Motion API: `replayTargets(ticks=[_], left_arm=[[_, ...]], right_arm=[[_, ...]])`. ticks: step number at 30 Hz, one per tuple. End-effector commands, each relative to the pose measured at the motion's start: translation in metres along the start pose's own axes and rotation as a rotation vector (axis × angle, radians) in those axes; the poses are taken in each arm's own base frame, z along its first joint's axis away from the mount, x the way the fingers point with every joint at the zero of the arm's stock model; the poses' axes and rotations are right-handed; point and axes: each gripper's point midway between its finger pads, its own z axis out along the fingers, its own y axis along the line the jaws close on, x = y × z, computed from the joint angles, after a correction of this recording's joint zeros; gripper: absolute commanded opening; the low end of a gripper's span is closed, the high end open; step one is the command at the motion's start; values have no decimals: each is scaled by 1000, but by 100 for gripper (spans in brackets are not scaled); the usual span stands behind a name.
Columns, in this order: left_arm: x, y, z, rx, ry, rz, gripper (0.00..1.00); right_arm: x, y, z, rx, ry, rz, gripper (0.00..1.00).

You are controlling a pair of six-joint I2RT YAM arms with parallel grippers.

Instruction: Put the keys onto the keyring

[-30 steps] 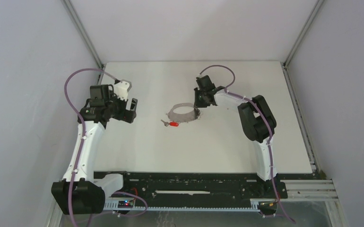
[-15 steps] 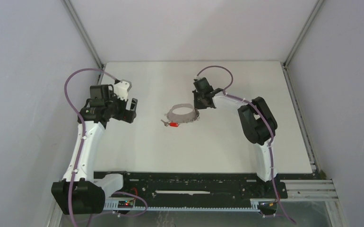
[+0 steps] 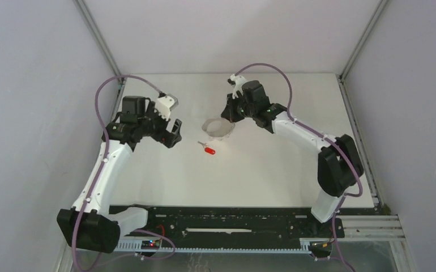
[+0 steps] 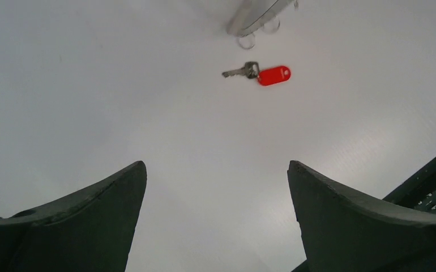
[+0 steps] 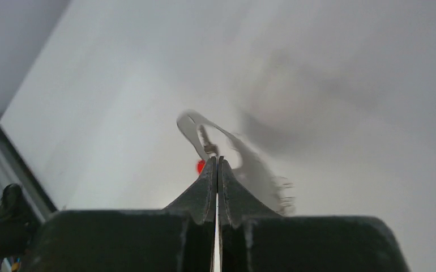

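A key with a red plastic head [image 3: 208, 150] lies flat on the white table, also in the left wrist view [image 4: 272, 75] with its silver blade pointing left. The keyring [image 3: 216, 128] is a limp grey band just beyond the key. It hangs blurred from my right gripper [image 5: 217, 160], which is shut on it near a small metal piece. Part of the keyring [image 4: 256, 21] shows at the top of the left wrist view. My left gripper [image 4: 216, 165] hovers open to the left of the key [image 3: 172, 132], nothing between its fingers.
Grey enclosure walls surround the white table [image 3: 261, 175]. The black base rail [image 3: 227, 218] runs along the near edge. Purple cables loop over both arms.
The right gripper closed on the keyring and the arm swung out, pulling the loop up and back. The left arm moved right, toward the red key, which turned slightly.
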Motion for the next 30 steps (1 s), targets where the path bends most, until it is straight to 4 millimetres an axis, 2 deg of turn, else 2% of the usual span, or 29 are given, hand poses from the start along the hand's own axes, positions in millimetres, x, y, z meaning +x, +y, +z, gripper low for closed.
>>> replayTargets(ticks=[1, 5, 9, 13, 16, 20, 24, 30], left_arm=[[-61, -22, -19, 57, -152, 223, 100], [-81, -40, -27, 98, -183, 313, 100], [-92, -61, -35, 184, -191, 295, 100], [-83, -91, -55, 285, -229, 311, 100], [-76, -112, -69, 335, -273, 336, 100], [-82, -129, -85, 355, -340, 319, 100], [-80, -148, -98, 448, -336, 219, 100], [-58, -183, -119, 646, -299, 89, 100]], right_arm=[[-38, 65, -41, -226, -123, -174, 0], [-47, 96, -71, -302, -163, -255, 0], [-50, 117, -100, -364, -174, -278, 0], [-44, 145, -130, -459, -160, -284, 0], [-35, 175, -154, -538, -156, -317, 0], [-25, 203, -177, -576, -163, -359, 0], [-22, 218, -190, -558, -192, -382, 0], [-21, 232, -207, -516, -246, -423, 0]])
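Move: The right hand is shut on one end of the keyring, already off the table. The keyring's middle lies about 4 cm to its left, 2 cm nearer the base and 5 cm below; the waiting left gripper is about 19 cm to its left, 8 cm back and 3 cm higher. The key with the red tag lies 9 cm left, 3 cm back and 16 cm down. From the left hand, the keyring is some 6 cm ahead, 15 cm right and 8 cm below. Still pinching the keyring by its end, the right hand carries it some 23 cm back and nearly as far up, drifting a little left, turning counter-clockwise and tipping its fingers upward. The left hand, wide open, comes to meet it: first right and up, then back, about 10 cm each way, turning clockwise nearly 30 degrees. Its fingers end close to the keyring without closing. ##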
